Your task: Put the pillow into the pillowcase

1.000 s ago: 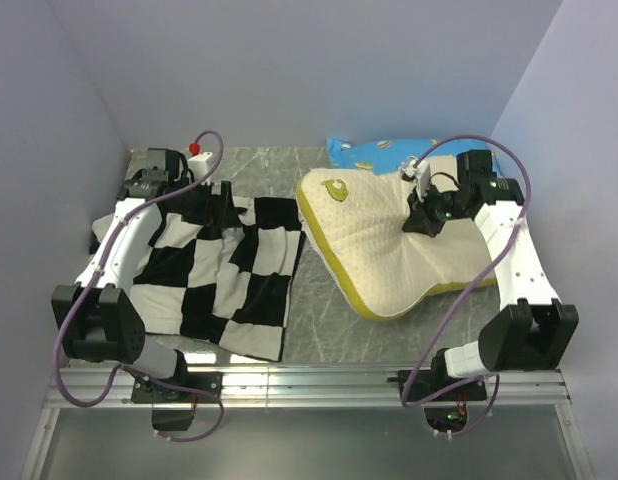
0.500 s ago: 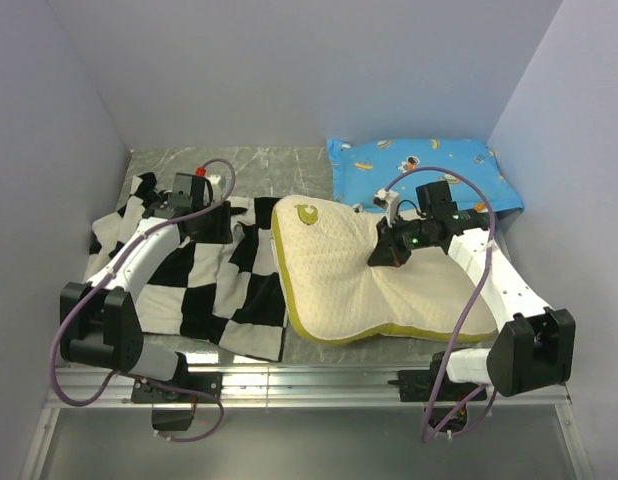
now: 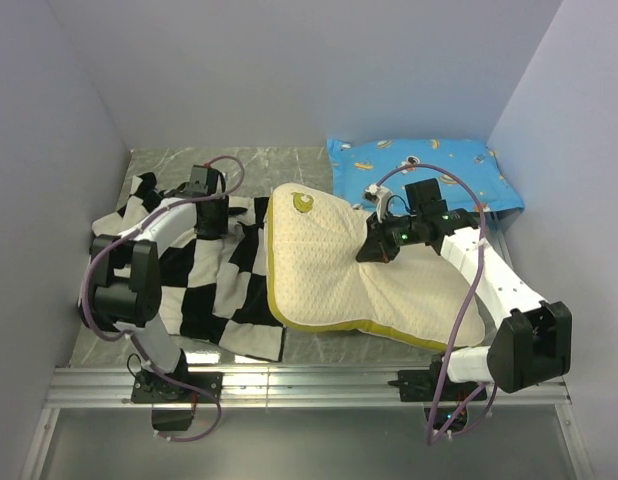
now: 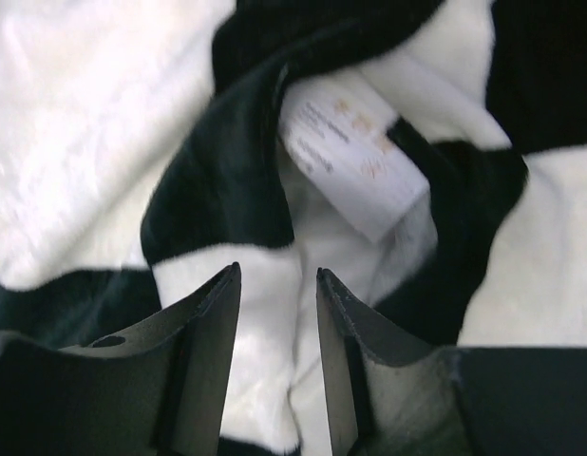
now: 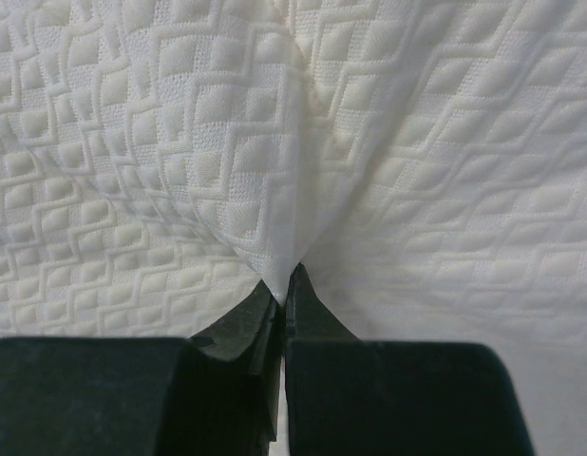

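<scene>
The cream pillow [image 3: 329, 275] with olive piping lies mid-table, its left edge over the right edge of the black-and-white checked pillowcase [image 3: 214, 290]. My right gripper [image 3: 375, 250] sits on the pillow's upper middle. In the right wrist view it [image 5: 284, 285] is shut on a pinched peak of the pillow's dotted cover [image 5: 417, 142]. My left gripper [image 3: 211, 216] is down on the pillowcase's far edge. In the left wrist view its jaws [image 4: 276, 275] stand partly apart astride a white fold of the pillowcase [image 4: 85, 142], below a white care label [image 4: 355, 166].
A blue cartoon-print pillow [image 3: 429, 165] lies at the back right, just behind the right arm. Grey walls close in the marbled table [image 3: 279, 165] on the left, back and right. The arm bases stand along the near rail.
The right gripper has dragged the pillow leftward until it overlaps the pillowcase, uncovering the blue pillow. The left arm has lowered its gripper onto the pillowcase's far edge.
</scene>
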Motion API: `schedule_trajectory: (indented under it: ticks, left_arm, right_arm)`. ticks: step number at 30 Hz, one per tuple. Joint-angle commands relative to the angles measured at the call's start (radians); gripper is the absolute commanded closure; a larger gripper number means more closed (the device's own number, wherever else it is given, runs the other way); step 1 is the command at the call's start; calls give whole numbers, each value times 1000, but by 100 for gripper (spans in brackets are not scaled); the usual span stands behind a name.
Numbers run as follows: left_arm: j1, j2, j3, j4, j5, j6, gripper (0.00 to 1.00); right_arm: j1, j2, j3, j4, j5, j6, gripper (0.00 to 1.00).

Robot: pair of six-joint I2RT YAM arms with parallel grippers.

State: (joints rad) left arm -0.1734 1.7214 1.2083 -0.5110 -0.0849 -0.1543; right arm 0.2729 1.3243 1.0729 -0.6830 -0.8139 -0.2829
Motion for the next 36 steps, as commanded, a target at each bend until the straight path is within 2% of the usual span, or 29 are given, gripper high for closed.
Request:
schedule_trajectory:
  ticks: [1,7,11,13,16,17,18,21,28,33,36]
  left_arm:
    - [3,30,51,65,-50,-8,56]
    - [8,135,94,74,-75,-13,56]
    - [14,145,94,92,-81,-24,61]
    - [17,135,89,98,-88,-19,66]
    - [23,103,77,100,-79,2,82]
    - [28,89,76,95,-75,5,94]
    - [35,81,77,89,-73,9,99]
    - [60,44,80,63,-39,22,100]
    - [97,-114,22,20,132,88,100]
    - [101,-275,-58,-14,261,192,100]
    - [103,-328,-82,-50,281,214,100]
  right_arm:
    - [22,-16,21,98,-77,53,100]
    - [43,-8,21,128,-77,80,100]
    - [58,-7,22,125,-74,71,100]
    - [69,0,25,119,-74,57,100]
    - [92,21,28,118,-80,48,100]
    - [110,26,27,120,-83,47,100]
    - [120,41,28,122,-85,41,100]
    - [179,85,45,100,-87,-4,100]
    - [340,278,200,-117,-61,-205,100]
    - [402,427,353,-185,-13,-266,100]
    - [410,522,472,-252,7,-286,100]
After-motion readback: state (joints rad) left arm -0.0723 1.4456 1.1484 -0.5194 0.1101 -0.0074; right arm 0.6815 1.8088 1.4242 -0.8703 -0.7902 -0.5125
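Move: The upper rim of the pillowcase, where its black flap edge marks the opening, is about 3 cm ahead of my half-open left hand, 1 cm left and 4 cm below. The white tag is roughly 7 cm ahead and 5 cm right of that hand, 4 cm down. My right hand already pinches the pillow; from it the rim is some 34 cm left, 12 cm ahead and 14 cm down, and the pillow's yellow emblem about 14 cm left, 13 cm ahead and 9 cm down. I dip my left hand forward and down, about 3 cm each way, shut its fingers on the pillowcase's black rim, then lift it some 11 cm, drawing back about 4 cm late in the lift. With my right hand I keep hold of the pillow and carry it left towards the opening, slowly then faster, about 12 cm in all, sinking 6 cm, easing back a little and turning some 30 degrees counter-clockwise. ##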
